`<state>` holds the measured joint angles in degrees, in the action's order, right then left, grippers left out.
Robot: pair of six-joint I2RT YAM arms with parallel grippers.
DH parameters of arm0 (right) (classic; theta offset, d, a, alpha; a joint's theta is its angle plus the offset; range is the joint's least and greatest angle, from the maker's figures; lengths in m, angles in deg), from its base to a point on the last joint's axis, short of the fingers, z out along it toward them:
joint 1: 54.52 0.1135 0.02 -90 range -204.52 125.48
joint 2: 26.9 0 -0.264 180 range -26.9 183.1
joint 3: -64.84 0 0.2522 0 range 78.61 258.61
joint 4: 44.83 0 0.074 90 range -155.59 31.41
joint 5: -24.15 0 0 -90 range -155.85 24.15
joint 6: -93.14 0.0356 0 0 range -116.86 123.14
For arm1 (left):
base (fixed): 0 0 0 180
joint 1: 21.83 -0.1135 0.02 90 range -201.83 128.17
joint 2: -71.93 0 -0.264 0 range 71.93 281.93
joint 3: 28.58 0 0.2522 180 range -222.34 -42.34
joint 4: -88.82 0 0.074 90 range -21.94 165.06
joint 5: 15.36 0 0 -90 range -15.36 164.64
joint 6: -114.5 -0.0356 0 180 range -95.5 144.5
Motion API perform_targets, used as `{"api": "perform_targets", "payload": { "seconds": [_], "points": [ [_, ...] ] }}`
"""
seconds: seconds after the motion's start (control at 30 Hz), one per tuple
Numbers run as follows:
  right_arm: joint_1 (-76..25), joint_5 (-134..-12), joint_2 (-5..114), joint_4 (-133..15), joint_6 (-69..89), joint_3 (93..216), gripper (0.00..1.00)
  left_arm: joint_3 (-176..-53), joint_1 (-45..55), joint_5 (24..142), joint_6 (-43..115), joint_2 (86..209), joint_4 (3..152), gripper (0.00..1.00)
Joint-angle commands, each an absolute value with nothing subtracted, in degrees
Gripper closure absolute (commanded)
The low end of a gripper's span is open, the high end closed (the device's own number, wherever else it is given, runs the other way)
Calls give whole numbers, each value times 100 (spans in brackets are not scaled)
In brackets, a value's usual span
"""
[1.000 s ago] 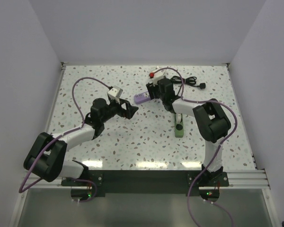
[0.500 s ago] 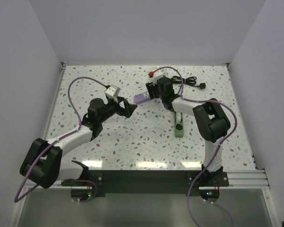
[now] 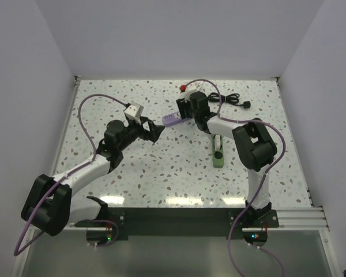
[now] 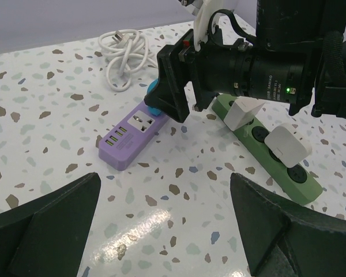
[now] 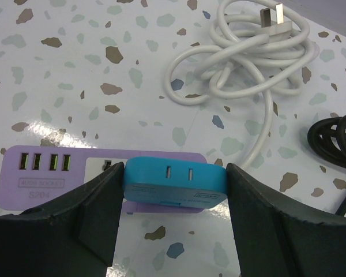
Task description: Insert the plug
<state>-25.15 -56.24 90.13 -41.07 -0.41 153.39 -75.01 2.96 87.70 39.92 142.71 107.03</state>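
A blue plug (image 5: 175,180) sits between the fingers of my right gripper (image 5: 175,187), which is shut on its two ends. The plug rests over the socket end of a purple power strip (image 5: 52,173) lying flat on the table. I cannot tell how deep its prongs sit. In the left wrist view the blue plug (image 4: 153,104) shows at the far end of the purple strip (image 4: 130,135). My left gripper (image 4: 164,225) is open just short of the strip's near end, holding nothing. From above, the left gripper (image 3: 155,133) faces the strip (image 3: 172,120) and the right gripper (image 3: 183,109).
A green power strip (image 4: 265,147) with two white adapters (image 4: 285,144) lies to the right of the purple one. A coiled white cable (image 5: 242,63) and a black cable (image 5: 337,135) lie behind. A small red object (image 3: 185,89) is at the back.
My left arm has moved mostly upward, raising its open gripper higher above the table. The right gripper with the blue plug has barely moved.
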Motion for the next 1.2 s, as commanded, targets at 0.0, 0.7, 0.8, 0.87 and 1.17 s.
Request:
{"api": "perform_targets", "payload": {
  "seconds": [0.0,0.7,0.8,0.87,1.17],
  "points": [
    [-2455,-5583,9227,-4752,156,15410,100,-7504,225,8669,3883,14101,10749,0],
    [-2455,-5803,8622,-4647,191,15665,25,-7548,172,8335,3997,13987,10512,0],
    [-2463,-5864,8393,-4585,191,15666,8,-7565,172,8186,4015,13952,10355,0],
    [-2472,-5882,8139,-4454,200,15569,2,-7565,172,8054,4032,13934,10284,0],
    [-2481,-5452,6750,-4110,444,14165,2,-7592,172,7221,4225,13653,9906,0]
  ]
}}
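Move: The blue plug sits between the right fingers, its middle practically at the hand point, already down on the right end of the purple socket strip, whose middle is about 4 cm left, 1 cm back and 3 cm below. The white cable lies some 10 cm ahead and 2 cm right of that hand; the green strip's middle is roughly 12 cm right and 12 cm back. From the left hand, the plug is about 16 cm ahead, 13 cm right and 11 cm lower. The blue plug is held still on the purple strip for over half the time, then the right fingers open wide and let go of it. The right hand draws up and back off the plug, rising some 9 cm and coming back about 4 cm, quickening as it leaves. The open, empty left hand drifts about 3.5 cm left, swinging some 10 degrees counter-clockwise. ##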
